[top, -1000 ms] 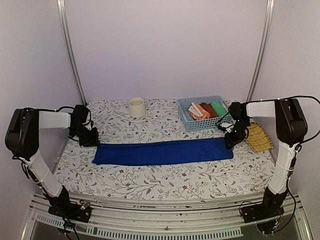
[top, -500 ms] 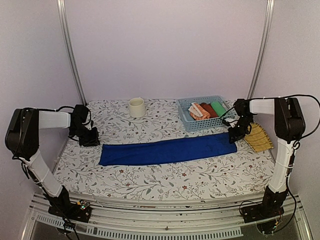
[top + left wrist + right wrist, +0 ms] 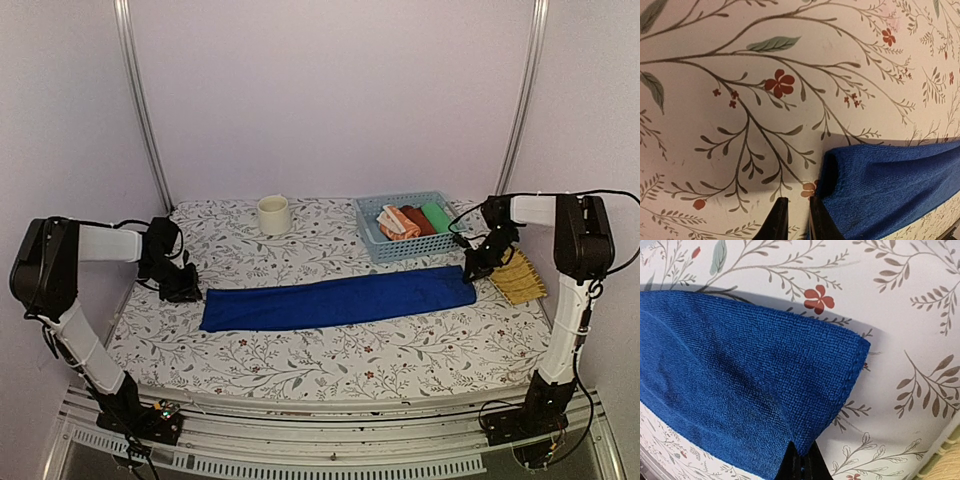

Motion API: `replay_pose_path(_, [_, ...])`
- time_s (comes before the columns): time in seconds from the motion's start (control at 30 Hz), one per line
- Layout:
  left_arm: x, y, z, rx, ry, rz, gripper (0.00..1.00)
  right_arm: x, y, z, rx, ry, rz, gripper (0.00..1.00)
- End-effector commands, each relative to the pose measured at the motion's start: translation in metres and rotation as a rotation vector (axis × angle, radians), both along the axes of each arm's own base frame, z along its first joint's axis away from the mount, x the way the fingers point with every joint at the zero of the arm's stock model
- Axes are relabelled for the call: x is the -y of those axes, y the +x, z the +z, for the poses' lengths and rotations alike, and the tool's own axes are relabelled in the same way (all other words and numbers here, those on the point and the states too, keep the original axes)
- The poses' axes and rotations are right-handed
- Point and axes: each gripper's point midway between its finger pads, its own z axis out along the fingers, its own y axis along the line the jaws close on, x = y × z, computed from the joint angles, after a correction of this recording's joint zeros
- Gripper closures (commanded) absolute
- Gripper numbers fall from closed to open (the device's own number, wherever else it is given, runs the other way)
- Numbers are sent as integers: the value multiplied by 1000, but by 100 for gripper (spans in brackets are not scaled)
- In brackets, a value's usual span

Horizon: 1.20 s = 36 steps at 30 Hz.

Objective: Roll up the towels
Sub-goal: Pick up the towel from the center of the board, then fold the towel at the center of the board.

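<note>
The blue towel (image 3: 335,300) lies folded into a long flat strip across the middle of the table. My right gripper (image 3: 472,268) is at its right end, shut on the near corner of the blue towel (image 3: 740,370); the right gripper (image 3: 801,460) has its fingers pressed together under the cloth. My left gripper (image 3: 185,290) is low at the strip's left end. In the left wrist view the left gripper (image 3: 797,199) stands narrowly open with bare tablecloth in the gap, and the blue towel (image 3: 890,185) lies against the outside of one finger. The orange-salmon towel (image 3: 397,222) sits rolled in the basket.
A blue plastic basket (image 3: 372,240) at the back right also holds a red roll (image 3: 418,220) and a green roll (image 3: 437,216). A cream cup (image 3: 273,214) stands at the back centre. A yellow woven mat (image 3: 518,275) lies beside the right gripper.
The right gripper has shut on the towel's right corner and drawn it right and back, sliding the whole strip rightward. The left gripper has shifted slightly toward the strip's left end.
</note>
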Motion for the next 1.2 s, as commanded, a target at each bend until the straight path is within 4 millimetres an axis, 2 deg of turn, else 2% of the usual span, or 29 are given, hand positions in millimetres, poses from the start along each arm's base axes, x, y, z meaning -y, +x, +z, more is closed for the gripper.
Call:
replay_pose_path(0.0, [6,-15,-5,-29,-6,-21,82,-9,8,51,69,91,11,97])
replay_pose_path(0.17, [5,-28,-17,-81,7,-19,82,-27,10,82,87,206,41,97])
replay_pose_path(0.5, [9,-50,-34,-158,31,-50,82,-67,0,124,67,474,118,97])
replay_pose_path(0.7, [12,-62,-44,-202,45,-61,82,-100,-14,128,-58,642,146,97])
replay_pose_path(0.87, [18,-65,-46,-209,45,-73,83,-148,-30,127,-97,674,259,97])
replay_pose_path(1.17, [23,-73,-54,-232,39,-82,83,-217,-41,127,-163,722,376,97])
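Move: The towel's right end is already pinched in the right fingers; from that hand the towel's middle lies about 35 cm left and 5 cm back, a little below. The blue basket stands about 14 cm ahead and 16 cm left, the woven tray some 12 cm to the right and 1 cm ahead. From the left hand, the middle of the towel's left end is about 3 cm back, 2 cm right and 3 cm lower. The towel's right end, kept shut in the right fingers, comes off the table: first lifted nearly straight up, then carried left over the towel towards its middle, ending about 19 cm left, 12 cm up and slightly back, the fingers swinging round to point leftward. The left hand sinks and draws back a couple of centimetres, then creeps right to the towel's left edge, its narrow gap unchanged. ##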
